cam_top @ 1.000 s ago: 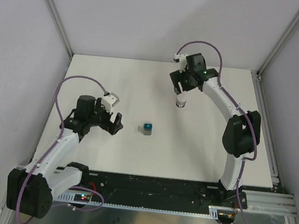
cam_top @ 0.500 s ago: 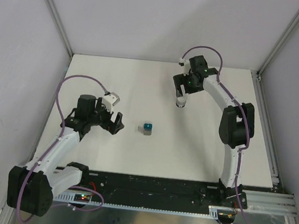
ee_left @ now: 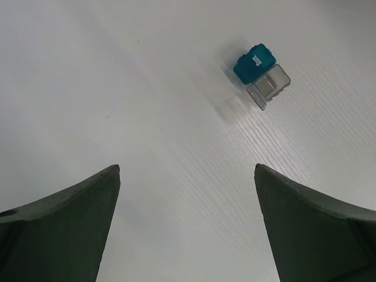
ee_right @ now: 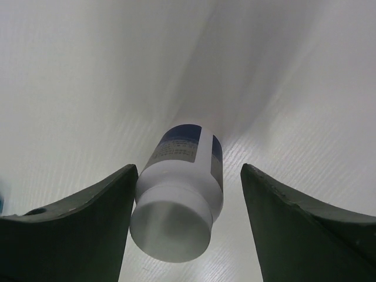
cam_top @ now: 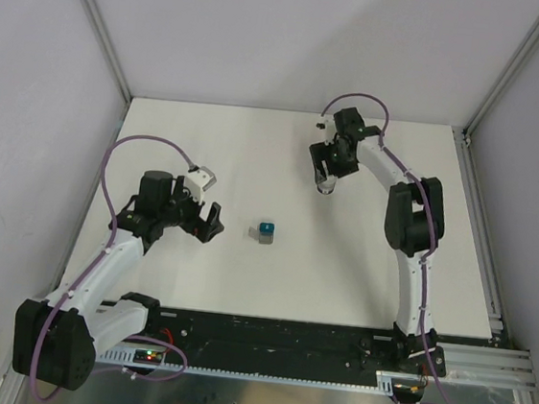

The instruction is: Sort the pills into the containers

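The containers (cam_top: 265, 230), a tiny joined teal and grey pair, sit mid-table; in the left wrist view the containers (ee_left: 261, 73) lie ahead and to the right, teal lid marked "Sun". My left gripper (cam_top: 207, 223) hangs open to their left, and nothing lies between the left gripper (ee_left: 187, 170) fingers. My right gripper (cam_top: 327, 179) is over a small white capped bottle (cam_top: 325, 187) at the back. In the right wrist view the bottle (ee_right: 182, 194) stands between the open right gripper (ee_right: 189, 170) fingers, against the left one, with a gap to the right one. No pills show.
Grey walls with metal frame posts (cam_top: 95, 24) close the table on three sides. The arm bases sit on a black rail (cam_top: 274, 342) at the near edge.
The right arm's elbow has swung left and toward the back while its gripper stayed over the bottle. The left arm and the containers have not moved.
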Available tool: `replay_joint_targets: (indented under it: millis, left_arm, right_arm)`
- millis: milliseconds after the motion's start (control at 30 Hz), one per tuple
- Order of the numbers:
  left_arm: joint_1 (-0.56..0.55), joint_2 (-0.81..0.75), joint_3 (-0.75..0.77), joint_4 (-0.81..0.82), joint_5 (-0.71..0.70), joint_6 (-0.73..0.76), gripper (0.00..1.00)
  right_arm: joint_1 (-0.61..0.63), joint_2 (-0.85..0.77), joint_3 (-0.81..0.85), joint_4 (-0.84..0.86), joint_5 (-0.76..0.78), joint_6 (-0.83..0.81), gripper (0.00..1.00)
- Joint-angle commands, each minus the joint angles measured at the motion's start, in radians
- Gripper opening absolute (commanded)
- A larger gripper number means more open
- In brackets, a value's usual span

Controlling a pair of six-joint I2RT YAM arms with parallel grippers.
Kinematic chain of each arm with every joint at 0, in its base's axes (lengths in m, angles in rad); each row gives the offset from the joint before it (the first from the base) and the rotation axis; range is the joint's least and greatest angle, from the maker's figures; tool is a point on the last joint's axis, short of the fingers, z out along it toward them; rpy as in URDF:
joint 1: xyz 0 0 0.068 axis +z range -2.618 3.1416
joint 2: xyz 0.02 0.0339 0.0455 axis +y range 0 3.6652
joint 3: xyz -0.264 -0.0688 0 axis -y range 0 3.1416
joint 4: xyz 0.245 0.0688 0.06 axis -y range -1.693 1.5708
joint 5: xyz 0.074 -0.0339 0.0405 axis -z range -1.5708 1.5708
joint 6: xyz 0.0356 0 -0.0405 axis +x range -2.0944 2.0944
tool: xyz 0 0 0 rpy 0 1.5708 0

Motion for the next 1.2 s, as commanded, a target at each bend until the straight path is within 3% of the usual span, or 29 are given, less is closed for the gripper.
replay_joint_targets:
  millis: [0, 233, 400, 533, 800, 1167]
  left_arm:
    - [0.007, -0.001, 0.048, 0.032, 0.024, -0.009, 1.00]
    - [-0.003, 0.017, 0.107, 0.032, 0.053, -0.028, 1.00]
    - [-0.075, 0.066, 0.200, 0.031, 0.037, -0.044, 1.00]
    - [-0.156, 0.123, 0.297, 0.041, 0.014, -0.073, 1.00]
    - [-0.304, 0.237, 0.492, 0.075, 0.001, -0.078, 1.00]
    - [-0.474, 0.281, 0.534, 0.140, -0.046, 0.019, 1.00]
  right_arm:
    - [-0.001, 0.007, 0.056, -0.016, -0.021, 0.009, 0.72]
    - [0.004, -0.056, 0.048, -0.049, -0.045, -0.005, 0.29]
    - [0.031, -0.167, 0.041, -0.121, -0.095, -0.033, 0.08]
    - [0.065, -0.263, 0.042, -0.192, -0.209, -0.043, 0.02]
    - [0.122, -0.391, 0.075, -0.305, -0.506, -0.071, 0.00]
    - [0.110, -0.481, 0.038, -0.282, -0.753, -0.021, 0.00]
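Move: The white pill bottle stands upright between the right hand's open fingers, its middle some 2 cm below that hand, about 1 cm back and 1 cm to its left. The teal pill box lies about 16 cm back and 16 cm left of the right hand. From the empty left hand the bottle is roughly 21 cm ahead, 30 cm to the right and 8 cm lower; the pill box lies about 5 cm ahead and 14 cm right. The right fingers close on the bottle's sides and keep hold as the arm lifts it some 20 cm, draws it back about 16 and carries it left towards the other hand, rolling its left side up and turning counter-clockwise. Meanwhile the left hand, fingers still wide open, swings right and up about 15 cm each way to meet the bottle, turning clockwise and tipping its fingers up. ##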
